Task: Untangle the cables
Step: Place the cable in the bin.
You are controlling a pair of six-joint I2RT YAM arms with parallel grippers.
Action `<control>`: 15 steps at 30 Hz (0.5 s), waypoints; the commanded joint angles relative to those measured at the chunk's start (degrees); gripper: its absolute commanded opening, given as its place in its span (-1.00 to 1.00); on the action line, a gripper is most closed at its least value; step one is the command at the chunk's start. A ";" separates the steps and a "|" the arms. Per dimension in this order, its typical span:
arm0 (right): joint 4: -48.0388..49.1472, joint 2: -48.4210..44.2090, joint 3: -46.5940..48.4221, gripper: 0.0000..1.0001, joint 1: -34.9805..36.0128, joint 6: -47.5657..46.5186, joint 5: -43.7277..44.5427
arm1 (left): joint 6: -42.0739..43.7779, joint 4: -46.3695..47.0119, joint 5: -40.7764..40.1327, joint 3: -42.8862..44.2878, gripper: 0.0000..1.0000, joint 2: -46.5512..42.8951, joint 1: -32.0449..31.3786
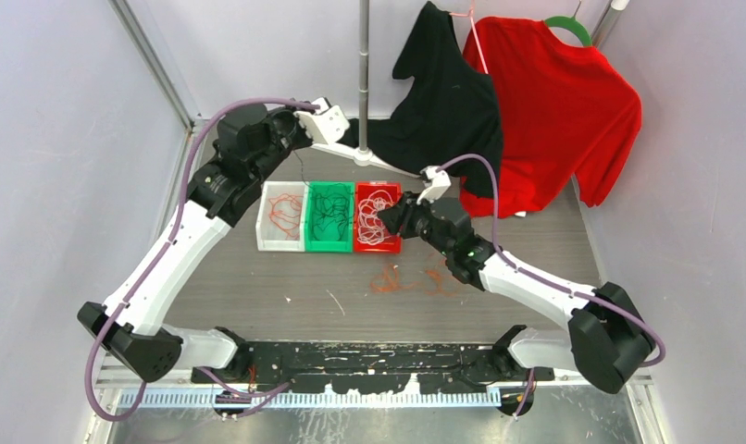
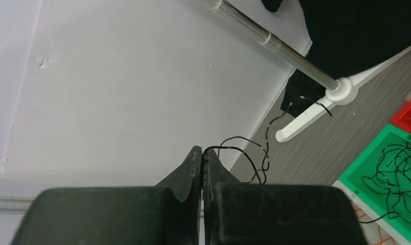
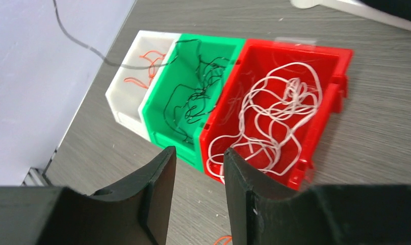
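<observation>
Three bins stand side by side. The white bin holds an orange-red cable, the green bin black cables, and the red bin white cables. My left gripper is raised at the back left near the wall and is shut on a black cable that trails down toward the green bin. My right gripper hovers open over the red bin, with nothing between its fingers. A loose orange-red tangle lies on the table in front of the bins.
A clothes stand with a white foot and metal pole rises behind the bins. A black shirt and a red shirt hang from it. Pale walls close the left and back sides.
</observation>
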 commanded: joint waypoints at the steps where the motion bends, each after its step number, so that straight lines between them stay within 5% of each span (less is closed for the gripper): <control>1: 0.85 -3.46 -1.90 -0.11 -1.65 1.53 2.94 | 4.08 -0.78 -0.79 -0.27 -1.00 -3.72 1.13; 15: -0.53 -5.73 -5.29 -0.15 -3.00 2.40 3.77 | 11.36 -4.38 -0.95 0.00 -1.00 -6.01 7.06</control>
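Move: The left gripper holds the black cable high above the tray: the green bin is almost straight below, some 40 cm down and level with it front to back. The white bin lies about 11 cm to the left at the same depth. From the open right gripper, the green bin is about 7 cm ahead, 13 cm left and 16 cm below; the red bin is 7 cm ahead and 1 cm left, the orange cable 8 cm back and 8 cm right. Keep the left fingers shut on the black cable and swing it left about 5 cm, from above the green bin towards above the white bin, dipping slightly first, then rising. Meanwhile ease the empty, half-open right gripper some 3 cm right and nearly as far down, turning slightly clockwise. ##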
